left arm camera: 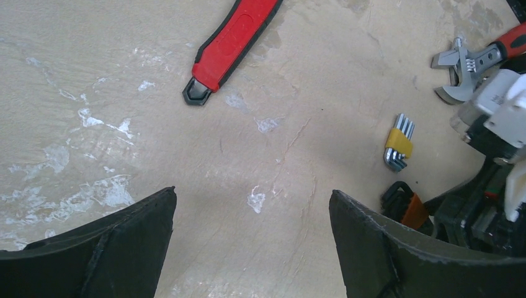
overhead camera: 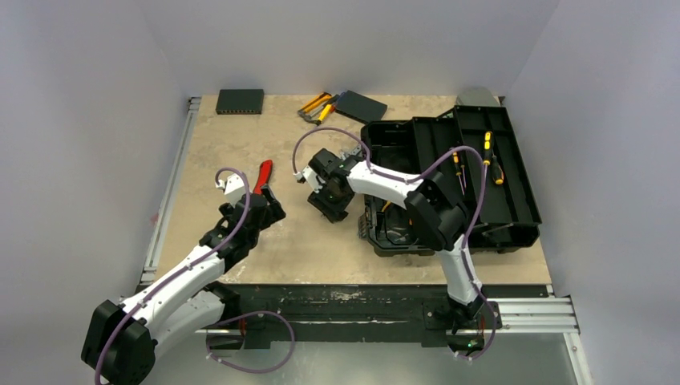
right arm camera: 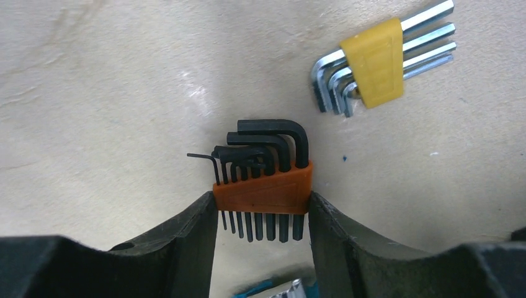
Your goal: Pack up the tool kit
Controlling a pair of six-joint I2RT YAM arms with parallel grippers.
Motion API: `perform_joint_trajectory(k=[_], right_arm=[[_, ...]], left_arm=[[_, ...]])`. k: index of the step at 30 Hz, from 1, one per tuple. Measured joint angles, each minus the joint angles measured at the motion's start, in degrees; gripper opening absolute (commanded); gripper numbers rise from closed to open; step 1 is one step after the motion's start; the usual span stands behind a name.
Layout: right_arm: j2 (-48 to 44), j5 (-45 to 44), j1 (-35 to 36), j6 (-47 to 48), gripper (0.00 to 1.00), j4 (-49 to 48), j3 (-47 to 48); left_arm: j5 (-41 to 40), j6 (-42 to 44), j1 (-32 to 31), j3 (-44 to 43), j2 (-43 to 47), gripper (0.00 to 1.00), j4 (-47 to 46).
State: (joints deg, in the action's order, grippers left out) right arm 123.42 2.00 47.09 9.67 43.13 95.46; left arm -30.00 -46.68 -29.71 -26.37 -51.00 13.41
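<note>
The black toolbox [overhead camera: 521, 216] lies open at the right, with yellow-black screwdrivers [overhead camera: 491, 158] in its tray. My right gripper [right arm camera: 262, 205] is shut on the orange holder of a black hex key set [right arm camera: 263, 186], at or just above the table, left of the toolbox [overhead camera: 325, 192]. A silver hex key set in a yellow holder [right arm camera: 378, 62] lies beside it. My left gripper [left arm camera: 252, 205] is open and empty over bare table, just short of a red-handled tool [left arm camera: 232, 40]. An adjustable wrench [left arm camera: 465, 65] lies near the right arm.
A yellow-black hacksaw [overhead camera: 317, 106] and a flat black box [overhead camera: 360, 105] lie at the back centre. A small dark case [overhead camera: 240, 100] sits at the back left. The table's metal rail [overhead camera: 164, 208] runs down the left side. Walls close in on three sides.
</note>
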Motion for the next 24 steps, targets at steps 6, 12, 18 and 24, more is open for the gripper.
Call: perform_joint_trajectory(k=[6, 12, 18, 24], right_arm=[[-8.11, 2.25, 0.37, -2.73, 0.28, -5.22, -5.11], [-18.56, 2.34, 0.37, -5.22, 0.25, -9.2, -5.49], [-29.4, -4.2, -0.52, -7.69, 0.24, -9.62, -6.23], [-37.53, -9.42, -13.2, -10.86, 0.2, -6.23, -6.64]], left_arm=[[-0.02, 0.37, 0.0, 0.0, 0.02, 0.9, 0.0], [0.0, 0.37, 0.0, 0.0, 0.02, 0.89, 0.0], [0.0, 0.37, 0.0, 0.0, 0.02, 0.89, 0.0], [0.22, 0.39, 0.0, 0.0, 0.02, 0.89, -0.02]])
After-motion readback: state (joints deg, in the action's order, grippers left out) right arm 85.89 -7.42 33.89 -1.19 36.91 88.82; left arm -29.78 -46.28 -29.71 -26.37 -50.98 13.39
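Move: The black hex keys in their orange holder are already pinched in the right gripper, just over the table. The open toolbox's deep tray lies about 16 cm to its right and 8 cm ahead, its middle some 4 cm higher. The yellow-clipped hex keys are about 7 cm ahead and 4 cm left, the adjustable wrench 18 cm ahead and 3 cm right, both at table level. From the left gripper the deep tray is roughly 33 cm right, 10 cm ahead and 4 cm lower. Keep the right fingers shut on the orange holder and lift it almost straight up, about 25 cm in all, clear of the toolbox rim. Near the top, swing it quickly to the right and a little forward, towards and over the deep tray, while tilting the fingertips outward and to the left and turning the wrist some 25 degrees clockwise. ##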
